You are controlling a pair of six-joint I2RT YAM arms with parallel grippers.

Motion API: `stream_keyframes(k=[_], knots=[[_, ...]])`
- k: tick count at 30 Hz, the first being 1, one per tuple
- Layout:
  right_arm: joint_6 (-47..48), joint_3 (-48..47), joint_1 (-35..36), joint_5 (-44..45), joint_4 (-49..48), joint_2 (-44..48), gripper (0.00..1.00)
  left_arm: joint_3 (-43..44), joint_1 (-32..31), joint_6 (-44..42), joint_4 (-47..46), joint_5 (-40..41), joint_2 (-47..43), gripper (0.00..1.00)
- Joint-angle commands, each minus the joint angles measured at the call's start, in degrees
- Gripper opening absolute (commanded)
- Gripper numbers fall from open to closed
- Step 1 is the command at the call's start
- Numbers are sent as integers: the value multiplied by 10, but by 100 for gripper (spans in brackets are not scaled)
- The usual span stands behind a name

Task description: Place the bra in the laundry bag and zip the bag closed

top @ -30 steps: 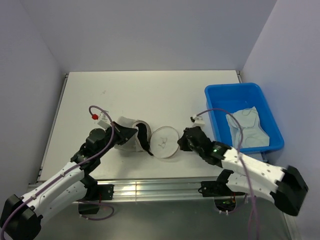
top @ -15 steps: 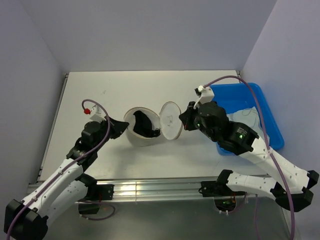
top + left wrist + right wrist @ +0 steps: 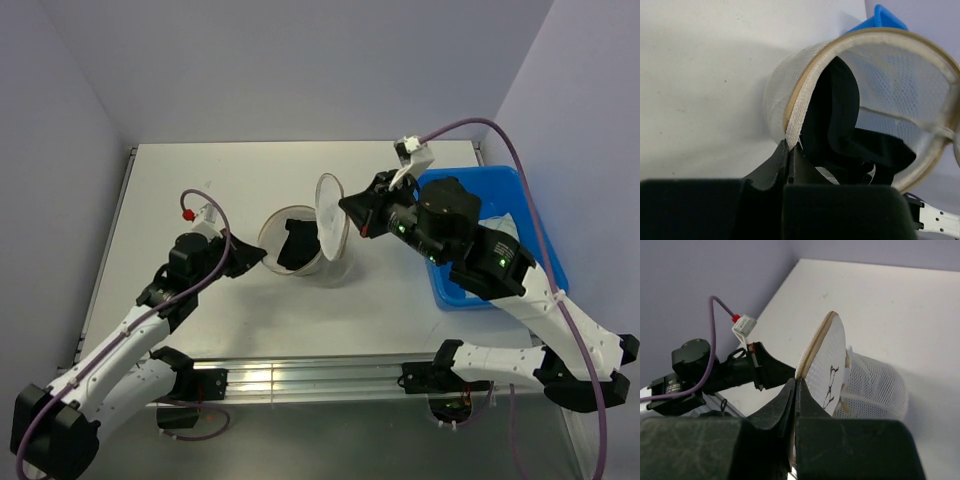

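The laundry bag (image 3: pixel 335 262) stands on the table as a round cream mesh drum with its mouth open. The black bra (image 3: pixel 297 245) lies inside it; it also shows in the left wrist view, bra (image 3: pixel 840 125). My left gripper (image 3: pixel 262 257) is shut on the bag's zip rim (image 3: pixel 800 107) at its left side, left gripper (image 3: pixel 790 147). My right gripper (image 3: pixel 345 203) is shut on the edge of the round lid (image 3: pixel 330 228), holding it upright over the bag's right side. The right wrist view has the right gripper (image 3: pixel 797 382), the lid (image 3: pixel 832 365) with its small dark mark, and the mesh wall (image 3: pixel 875 385).
A blue plastic bin (image 3: pixel 490 178) sits at the table's right edge, partly behind my right arm, with a pale cloth (image 3: pixel 503 224) in it. The table's white surface (image 3: pixel 220 180) stretches behind and left of the bag. Pale lavender walls close in on the sides and back.
My right gripper has lifted the lid from flat on the table to upright above the bag. The bag has tipped up from lying on its side, with my left gripper holding its rim.
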State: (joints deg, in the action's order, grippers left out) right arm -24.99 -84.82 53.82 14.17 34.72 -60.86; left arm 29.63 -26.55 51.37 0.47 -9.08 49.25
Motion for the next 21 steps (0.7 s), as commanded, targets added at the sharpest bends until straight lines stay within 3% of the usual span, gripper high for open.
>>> stream_keyframes(k=[1,3,9,16,21], knots=[[-7,60,-1,11,-40,5,0,53,1,-38,45,22,-54,0],[-18,106,-19,15,-45,-11,0,52,3,-44,48,28,-53,0],[-4,91,-19,30,-55,41,0,129,5,-92,118,55,-28,0],[-22,163,-22,-41,-119,33,0,93,29,-79,112,87,-36,0],[-17,178,-26,-37,-137,27,0,76,47,-74,118,129,-66,0]])
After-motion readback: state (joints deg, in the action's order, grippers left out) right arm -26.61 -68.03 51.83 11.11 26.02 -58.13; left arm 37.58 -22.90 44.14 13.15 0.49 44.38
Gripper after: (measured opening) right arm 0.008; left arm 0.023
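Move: Both hands already grip the laundry bag, the left on the mouth's near-left rim, the right on the raised lid's edge. From the left hand the bra in the bag lies about 7 cm right, 3 cm ahead and 3 cm lower, with the lid's middle some 13 cm right, level fore and aft, 12 cm higher. From the right hand the bra is roughly 8 cm left, 5 cm ahead and 19 cm below; the lid's middle is 2 cm ahead, 2 cm left and 7 cm below. The right hand, still pinching the lid's edge, drops about 8 cm towards the bag mouth, nearly all of it early on, then stays near that height. Meanwhile the left keeps its pinch on the rim and lifts it between 5 and 6 cm, then swings it away to the left with a slight sink, ending some 5 cm left and 3.5 cm higher, the wrist rolling its left side up and turning counter-clockwise about 10 degrees each. ##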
